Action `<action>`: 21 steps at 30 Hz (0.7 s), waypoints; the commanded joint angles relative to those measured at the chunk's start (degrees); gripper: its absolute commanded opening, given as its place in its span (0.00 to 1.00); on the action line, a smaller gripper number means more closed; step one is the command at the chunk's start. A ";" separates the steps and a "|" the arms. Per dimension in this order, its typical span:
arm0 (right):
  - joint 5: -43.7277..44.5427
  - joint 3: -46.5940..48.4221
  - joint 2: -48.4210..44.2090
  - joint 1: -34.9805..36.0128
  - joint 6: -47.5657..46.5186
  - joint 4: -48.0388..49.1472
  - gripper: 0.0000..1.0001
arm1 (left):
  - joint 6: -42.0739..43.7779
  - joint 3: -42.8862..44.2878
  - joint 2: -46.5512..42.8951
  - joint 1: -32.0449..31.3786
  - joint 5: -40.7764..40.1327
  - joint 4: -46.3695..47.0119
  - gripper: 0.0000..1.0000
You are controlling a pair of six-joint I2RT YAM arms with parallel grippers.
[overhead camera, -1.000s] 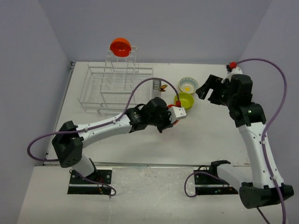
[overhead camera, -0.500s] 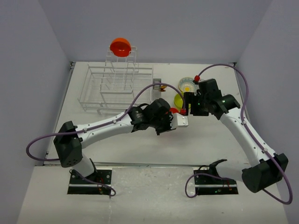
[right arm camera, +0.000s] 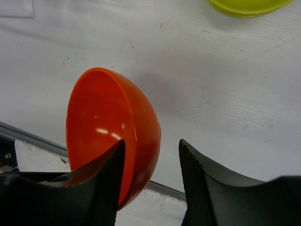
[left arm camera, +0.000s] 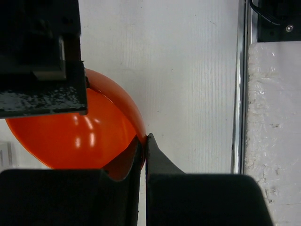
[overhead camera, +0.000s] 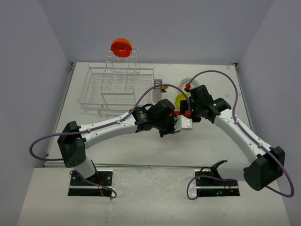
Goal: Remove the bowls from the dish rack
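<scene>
My left gripper (left arm camera: 143, 141) is shut on the rim of an orange bowl (left arm camera: 80, 132) and holds it on edge above the table, mid-table in the top view (overhead camera: 177, 113). My right gripper (right arm camera: 150, 150) is open and straddles the same orange bowl's (right arm camera: 113, 141) wall, one finger inside and one outside. In the top view the two grippers meet, left gripper (overhead camera: 178, 118) and right gripper (overhead camera: 185, 112). The white wire dish rack (overhead camera: 117, 87) stands at the back left with another orange bowl (overhead camera: 121, 47) on its tall tier.
A lime-green bowl (overhead camera: 181, 100) and a flower-patterned bowl (overhead camera: 188, 83) sit on the table right of the rack, partly hidden by my right arm. The green bowl also shows in the right wrist view (right arm camera: 247, 5). The grey cutlery basket (overhead camera: 158, 86) is on the rack's right end.
My right arm has swung in from the right and lowered its open jaws over the orange bowl. My left gripper has held the bowl nearly in place.
</scene>
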 commanded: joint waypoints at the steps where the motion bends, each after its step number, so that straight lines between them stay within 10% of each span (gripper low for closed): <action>1: -0.20 -0.68 2.14 1.79 0.26 1.80 0.47 | 1.67 3.26 -1.49 -0.29 0.83 1.41 0.00; 6: 0.76 -0.50 1.62 2.50 1.40 3.11 0.00 | 1.40 2.56 -1.93 -0.37 -1.54 2.20 0.00; 9: 3.04 -0.24 0.83 2.41 2.37 3.99 0.00 | -0.09 2.29 -1.93 -0.29 -5.67 3.17 0.01; 13: 10.15 -1.12 0.39 1.63 3.77 6.45 0.00 | -4.82 2.47 -2.10 -0.29 -13.13 3.96 0.53; 14: 11.65 -1.21 0.65 0.49 4.21 6.98 0.00 | -5.71 2.21 -3.15 -0.29 -16.11 4.31 0.99; 21: 13.34 -11.90 -5.49 -18.66 10.18 19.01 0.00 | -19.40 -5.17 -14.84 0.06 -40.97 13.44 1.00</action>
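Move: The orange bowl's middle is about 4 cm left of the right hand, 1 cm back and 2 cm below; its wall stands between the open right fingers. From that hand, the lime bowls are some 12 cm ahead, 2 cm right and 13 cm below, with the patterned bowls 8 cm beyond them and 2 cm farther right. The left hand pinches the orange rim, the bowl's middle about 5 cm straight ahead, 2 cm below. Easing about 1 cm left and down, the right hand shuts its fingers on the rim of the orange bowl while the left still holds it. The left then opens wide and backs off forward, up and a little left, turning some 25 degrees counter-clockwise, as the right carries the bowl about 9 cm right and 5 cm forward, turning clockwise. ##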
